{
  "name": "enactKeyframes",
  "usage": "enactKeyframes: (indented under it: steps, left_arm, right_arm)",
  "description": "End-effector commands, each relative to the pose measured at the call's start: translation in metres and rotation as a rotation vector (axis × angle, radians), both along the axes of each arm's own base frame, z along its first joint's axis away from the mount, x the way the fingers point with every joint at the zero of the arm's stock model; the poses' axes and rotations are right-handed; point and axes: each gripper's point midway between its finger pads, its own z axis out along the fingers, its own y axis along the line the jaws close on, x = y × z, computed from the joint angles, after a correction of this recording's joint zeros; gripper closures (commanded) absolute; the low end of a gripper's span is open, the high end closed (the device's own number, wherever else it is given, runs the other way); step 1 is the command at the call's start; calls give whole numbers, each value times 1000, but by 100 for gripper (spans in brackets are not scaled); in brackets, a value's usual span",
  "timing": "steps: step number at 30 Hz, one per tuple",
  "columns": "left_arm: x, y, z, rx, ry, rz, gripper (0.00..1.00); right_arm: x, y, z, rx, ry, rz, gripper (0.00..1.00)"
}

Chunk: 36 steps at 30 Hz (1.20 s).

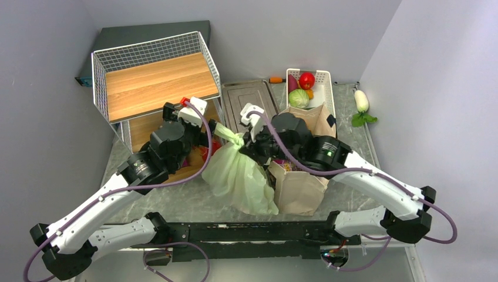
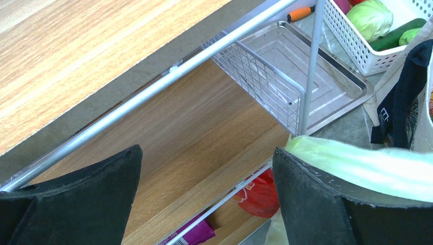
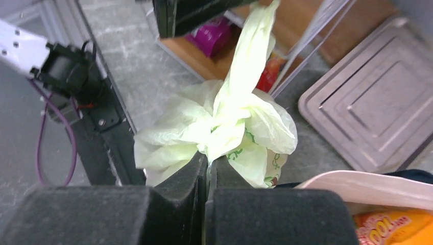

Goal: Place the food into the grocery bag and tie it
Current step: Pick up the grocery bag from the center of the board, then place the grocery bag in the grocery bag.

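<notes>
The grocery bag [image 1: 241, 176], thin pale-green plastic with avocado prints, sits bulging on the table between my two arms. Its top is gathered into a knot-like bunch [image 3: 240, 122]. My right gripper [image 3: 208, 159] is shut on a fold of the bag's plastic just below that bunch. One handle strip [image 3: 253, 46] stretches up and away toward the left gripper. My left gripper [image 2: 207, 153] stands wide open beside the wire shelf. That strip of the bag [image 2: 367, 166] lies over the outside of its right finger, with nothing between the jaws. The food is hidden.
A wire shelf with wooden boards [image 1: 152, 82] stands at the back left, with a red packet [image 2: 260, 194] and a purple packet [image 2: 191, 235] on its lower level. A metal tray [image 1: 249, 97], a white basket of vegetables [image 1: 308, 88] and a beige tote [image 1: 299, 182] lie to the right.
</notes>
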Motion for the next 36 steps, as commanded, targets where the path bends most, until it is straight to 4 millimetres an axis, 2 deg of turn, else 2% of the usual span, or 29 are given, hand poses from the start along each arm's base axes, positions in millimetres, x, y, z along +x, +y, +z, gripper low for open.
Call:
enactKeyframes:
  steps: [1, 2, 6, 12, 17, 20, 25, 32, 36]
  left_arm:
    - [5, 17, 40, -115, -115, 87, 1]
    - [5, 17, 40, -119, -116, 87, 1]
    - [6, 16, 39, -117, -109, 84, 1]
    - [7, 14, 37, -114, -105, 82, 1]
    - [7, 14, 37, -111, -104, 81, 1]
    - [7, 14, 36, -110, -104, 80, 1]
    - [7, 14, 36, -105, -106, 76, 1]
    - [7, 13, 36, -113, -102, 70, 1]
    - [8, 13, 36, -114, -101, 69, 1]
  right_arm:
    - [15, -23, 121, 302, -226, -129, 100]
    - [13, -29, 139, 353, -252, -141, 100]
    - [13, -44, 183, 459, -350, -168, 100]
    - [29, -64, 234, 553, -455, -302, 100]
    - [45, -96, 278, 645, -559, -480, 100]
    - [53, -114, 292, 666, -606, -581, 100]
    - [69, -143, 289, 620, -633, -773, 100]
    - [81, -181, 262, 533, -664, -1016, 100]
    - [84, -190, 242, 447, -673, -1082, 100]
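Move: The right hand already holds the tied grocery bag at its knot, with the full body hanging some 13 cm below and about 5 cm nearer the base. The canvas tote's middle lies some 17 cm to its right, 2 cm ahead and 20 cm lower. The metal tray lies about 24 cm straight ahead and 31 cm below. From the left hand, the tote is about 32 cm right, 9 cm back and 22 cm below. Still pinching the grocery bag at the knot between shut fingers, the right hand hoists it about 25 cm, swinging it right some 15 cm and a little forward to bring it over the canvas tote. The wrist turns clockwise from pointing left and down to pointing forward and slightly up; the hand sinks a couple of centimetres at the end. ##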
